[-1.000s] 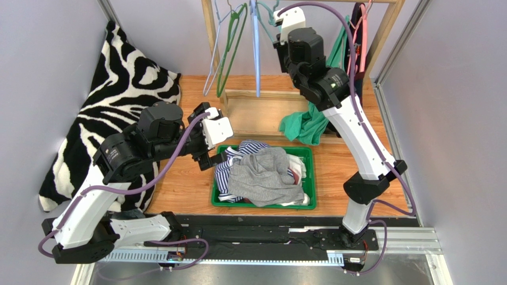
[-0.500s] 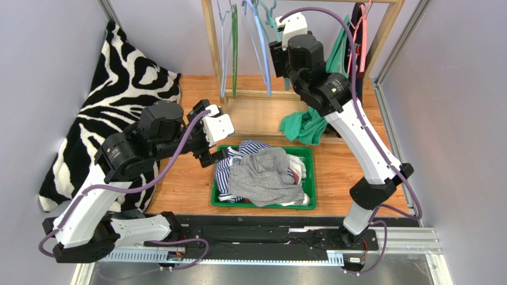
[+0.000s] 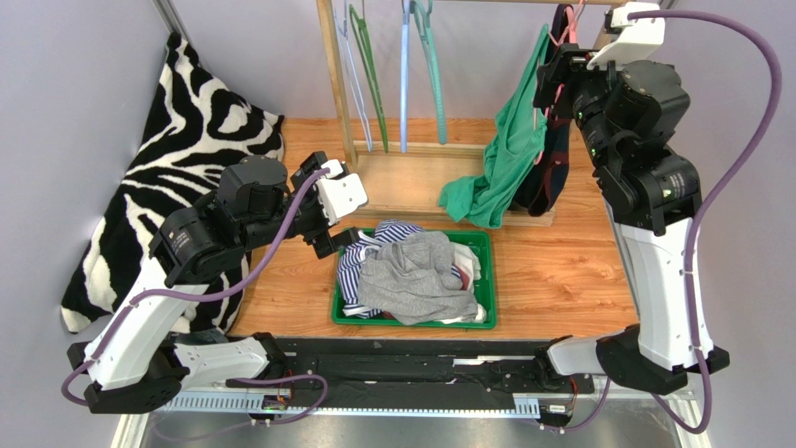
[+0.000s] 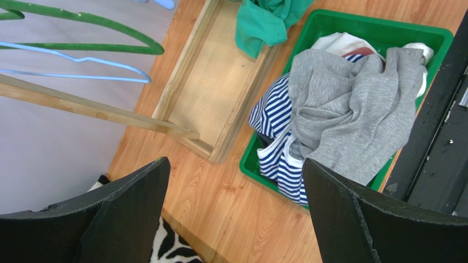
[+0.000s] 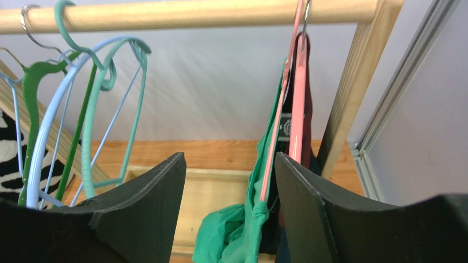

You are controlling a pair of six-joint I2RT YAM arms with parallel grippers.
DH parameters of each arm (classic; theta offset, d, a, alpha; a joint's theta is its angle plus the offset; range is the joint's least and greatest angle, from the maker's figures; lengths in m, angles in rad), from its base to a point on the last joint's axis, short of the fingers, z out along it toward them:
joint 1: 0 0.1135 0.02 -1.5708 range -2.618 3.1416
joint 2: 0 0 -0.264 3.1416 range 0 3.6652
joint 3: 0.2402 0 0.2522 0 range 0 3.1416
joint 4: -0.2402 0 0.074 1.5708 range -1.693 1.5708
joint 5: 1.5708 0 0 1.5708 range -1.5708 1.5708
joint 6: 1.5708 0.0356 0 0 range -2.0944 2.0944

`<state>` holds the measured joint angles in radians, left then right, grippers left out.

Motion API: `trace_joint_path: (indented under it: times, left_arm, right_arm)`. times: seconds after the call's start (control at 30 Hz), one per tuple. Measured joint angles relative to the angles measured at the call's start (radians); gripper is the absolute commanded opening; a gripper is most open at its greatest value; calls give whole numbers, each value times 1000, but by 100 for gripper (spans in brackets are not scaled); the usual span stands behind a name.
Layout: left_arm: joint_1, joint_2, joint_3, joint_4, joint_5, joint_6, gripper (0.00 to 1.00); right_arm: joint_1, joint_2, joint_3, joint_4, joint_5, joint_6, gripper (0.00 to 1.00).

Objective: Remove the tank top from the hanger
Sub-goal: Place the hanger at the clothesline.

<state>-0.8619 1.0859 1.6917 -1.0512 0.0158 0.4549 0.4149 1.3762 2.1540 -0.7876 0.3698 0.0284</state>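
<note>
The green tank top hangs off a pink hanger at the right end of the wooden rail, and its lower part trails onto the rack base. My right gripper is open, up beside that hanger. The hanger's left arm and the green tank top show in the gap close to the right finger, and nothing is pinched. From above, the right gripper sits at the hanger's top. My left gripper hangs wide open and empty over bare wood, left of the bin.
A dark garment hangs just behind the pink hanger, against the rack's right post. Several empty hangers hang at the rail's left. A green bin holds grey and striped clothes. A zebra blanket lies at the left.
My right arm has swung from the empty hangers at mid-rail to the pink hanger at the right end, and its jaws have opened. The empty hangers have swung back. The left arm barely moved.
</note>
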Motion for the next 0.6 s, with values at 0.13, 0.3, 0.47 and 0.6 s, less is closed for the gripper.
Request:
trace_joint_path:
  times: [0.13, 0.3, 0.47, 0.6]
  left_arm:
    - [0, 0, 0, 1, 0, 0, 99]
    - [0, 1, 0, 1, 0, 0, 99]
    - [0, 3, 0, 1, 0, -1, 99]
    - [0, 3, 0, 1, 0, -2, 99]
  right_arm:
    - [-72, 0, -80, 1, -103, 68, 60]
    - [-114, 44, -186, -14, -189, 128, 61]
    - [-146, 37, -251, -28, -225, 170, 62]
    - [-166, 3, -291, -23, -233, 186, 62]
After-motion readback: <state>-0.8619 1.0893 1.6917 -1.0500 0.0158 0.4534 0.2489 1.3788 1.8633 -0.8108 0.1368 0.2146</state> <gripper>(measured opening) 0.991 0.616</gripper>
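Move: The right hand, empty and pointing forward, has the pink hanger carrying the green tank top about 10 cm ahead, 4 cm to its right and 6 cm below. The green tank top's middle hangs some 8 cm ahead, straight in line, about 20 cm down; the navy tank top is roughly 12 cm ahead, 7 right, 15 below, the bare teal hanger 10 ahead and 14 left, 6 below. From the left hand, the pink hanger lies about 22 cm ahead, 31 right, 10 above. The right hand sinks some 12 cm and eases forward towards the green tank top, tipping about 20 degrees down, fingers still open. ##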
